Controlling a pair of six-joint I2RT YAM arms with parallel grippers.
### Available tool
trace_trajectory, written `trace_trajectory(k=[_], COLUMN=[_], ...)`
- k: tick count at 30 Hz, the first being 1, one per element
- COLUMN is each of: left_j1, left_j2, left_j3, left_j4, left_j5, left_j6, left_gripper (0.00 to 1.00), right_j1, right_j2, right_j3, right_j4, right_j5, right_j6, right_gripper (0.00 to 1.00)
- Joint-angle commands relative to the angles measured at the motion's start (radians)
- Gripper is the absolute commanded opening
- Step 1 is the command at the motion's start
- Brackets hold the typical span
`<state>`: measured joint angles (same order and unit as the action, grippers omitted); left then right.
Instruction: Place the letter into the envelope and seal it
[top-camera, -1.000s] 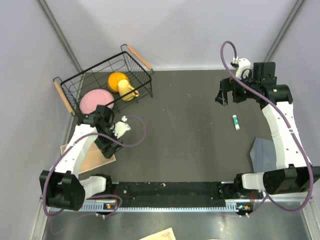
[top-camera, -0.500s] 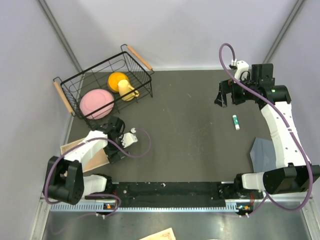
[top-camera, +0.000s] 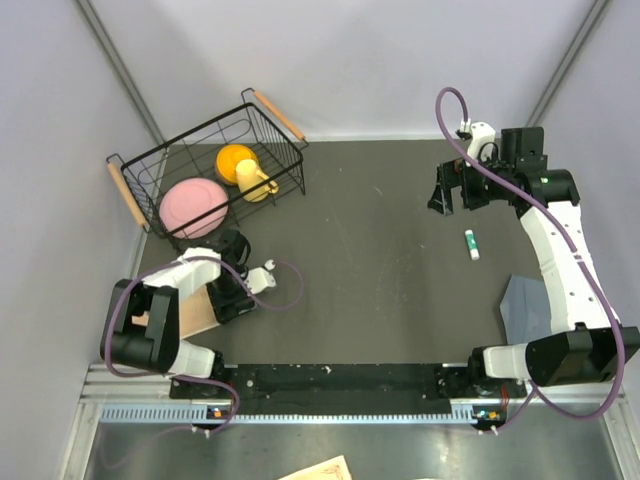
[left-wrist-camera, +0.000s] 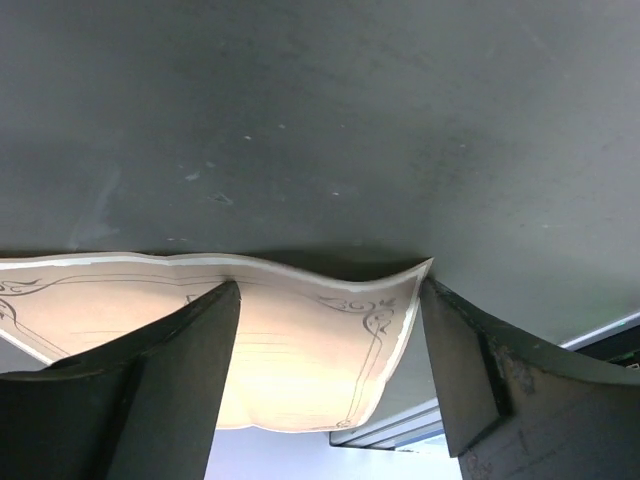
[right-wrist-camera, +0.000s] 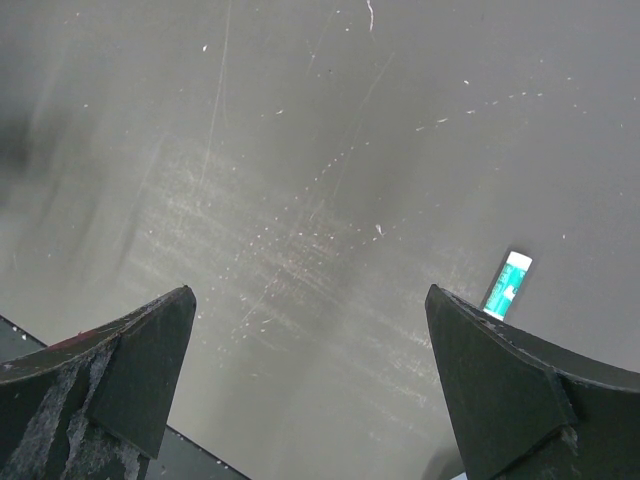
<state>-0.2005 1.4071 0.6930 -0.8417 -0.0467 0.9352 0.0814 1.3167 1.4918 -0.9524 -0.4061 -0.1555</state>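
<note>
The cream letter (top-camera: 188, 314) lies at the table's left edge, partly under my left arm. My left gripper (top-camera: 233, 296) stands on it, jaws still wide. In the left wrist view the letter (left-wrist-camera: 290, 360), with a printed ornamental border, bows up between the fingers (left-wrist-camera: 180, 360) of my left gripper (left-wrist-camera: 330, 290). Its corner touches the right finger. The blue-grey envelope (top-camera: 527, 308) lies at the right edge, partly under my right arm. My right gripper (top-camera: 447, 190) hangs open over bare mat at the back right, and in its own view my right gripper (right-wrist-camera: 310, 292) holds nothing.
A white-and-green glue stick (top-camera: 471, 243) lies on the mat near the right gripper; the glue stick (right-wrist-camera: 507, 284) also shows beside the right finger. A black wire basket (top-camera: 262, 122) at the back left holds a pink plate (top-camera: 195, 203) and a yellow cup (top-camera: 240, 165).
My left arm has come straight down onto the letter's right part. Its jaws have begun narrowing and the letter buckles between them. The right arm has barely moved.
</note>
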Motion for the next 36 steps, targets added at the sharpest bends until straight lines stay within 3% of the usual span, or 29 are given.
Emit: trace_trajectory(k=[1,3,9,13,14,20,23,26,31,34,36], left_j1=[0.027,0.027,0.027,0.027,0.027,0.013,-0.049,-0.184,-0.310,-0.367,-0.392], left_j2=[0.090,0.104,0.105,0.079,0.058,-0.097,-0.172,-0.226,-0.247,-0.223,-0.206], left_j3=[-0.003,0.008,0.020,0.039,0.054,0.155,0.183,0.215,0.325,0.459,0.514], left_j4=[0.098,0.099,0.118,0.083,0.069,-0.097,-0.134,-0.149,-0.152,-0.194,-0.215], left_j5=[0.042,0.085,0.105,0.129,0.137,0.240,0.275,0.306,0.407,0.510,0.595], left_j6=[0.065,0.067,0.067,0.063,0.060,0.033,0.010,-0.033,-0.133,-0.150,-0.153], left_gripper=[0.70,0.66,0.39,0.30,0.24,0.10,0.01,0.00,0.00,0.00,0.00], right_j1=[0.006,0.008,0.008,0.008,0.008,0.008,0.006,0.006,0.009,0.044,0.070], right_j2=[0.001,0.003,0.010,0.013,0.012,0.013,0.022,0.044,0.090,0.055,-0.008], right_j3=[0.024,0.025,0.027,0.027,0.025,0.004,-0.013,-0.025,-0.067,-0.119,-0.168], right_j4=[0.011,0.010,0.007,0.006,0.006,0.009,0.010,0.011,0.015,0.059,0.118], right_j5=[-0.005,-0.007,-0.003,-0.003,-0.003,-0.040,-0.080,-0.132,-0.273,-0.434,-0.456], right_j6=[-0.009,-0.007,-0.007,-0.010,-0.010,-0.009,0.011,0.053,0.148,0.125,0.052], right_gripper=[0.99,0.99,0.99,0.99,0.99,0.99,0.99,0.99,0.99,0.99,0.99])
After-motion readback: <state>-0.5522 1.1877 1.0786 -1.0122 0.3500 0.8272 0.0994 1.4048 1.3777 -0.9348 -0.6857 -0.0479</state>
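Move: The left hand is low at the table with its fingers astride the letter's near right corner; the letter's middle is about 8 cm to its left and 3 cm ahead, barely lower. The pink plate in the rack stands some 24 cm ahead and 8 cm left, the yellow mug about 30 cm ahead and 6 cm right, both a few centimetres higher. From the right hand, high up, the letter is some 57 cm left, 11 cm back and 27 cm below. Nudging a centimetre forward, the left hand's fingers shut on the letter's right edge by the near corner and pinch it, then carry it off the table, up about 14 cm and some 16 cm to the right, the fingertips tilting out to the right by roughly 30 degrees and the hand turning clockwise. Late on, the open right hand starts left and down towards the letter, about 5 cm each way, tilting too. ##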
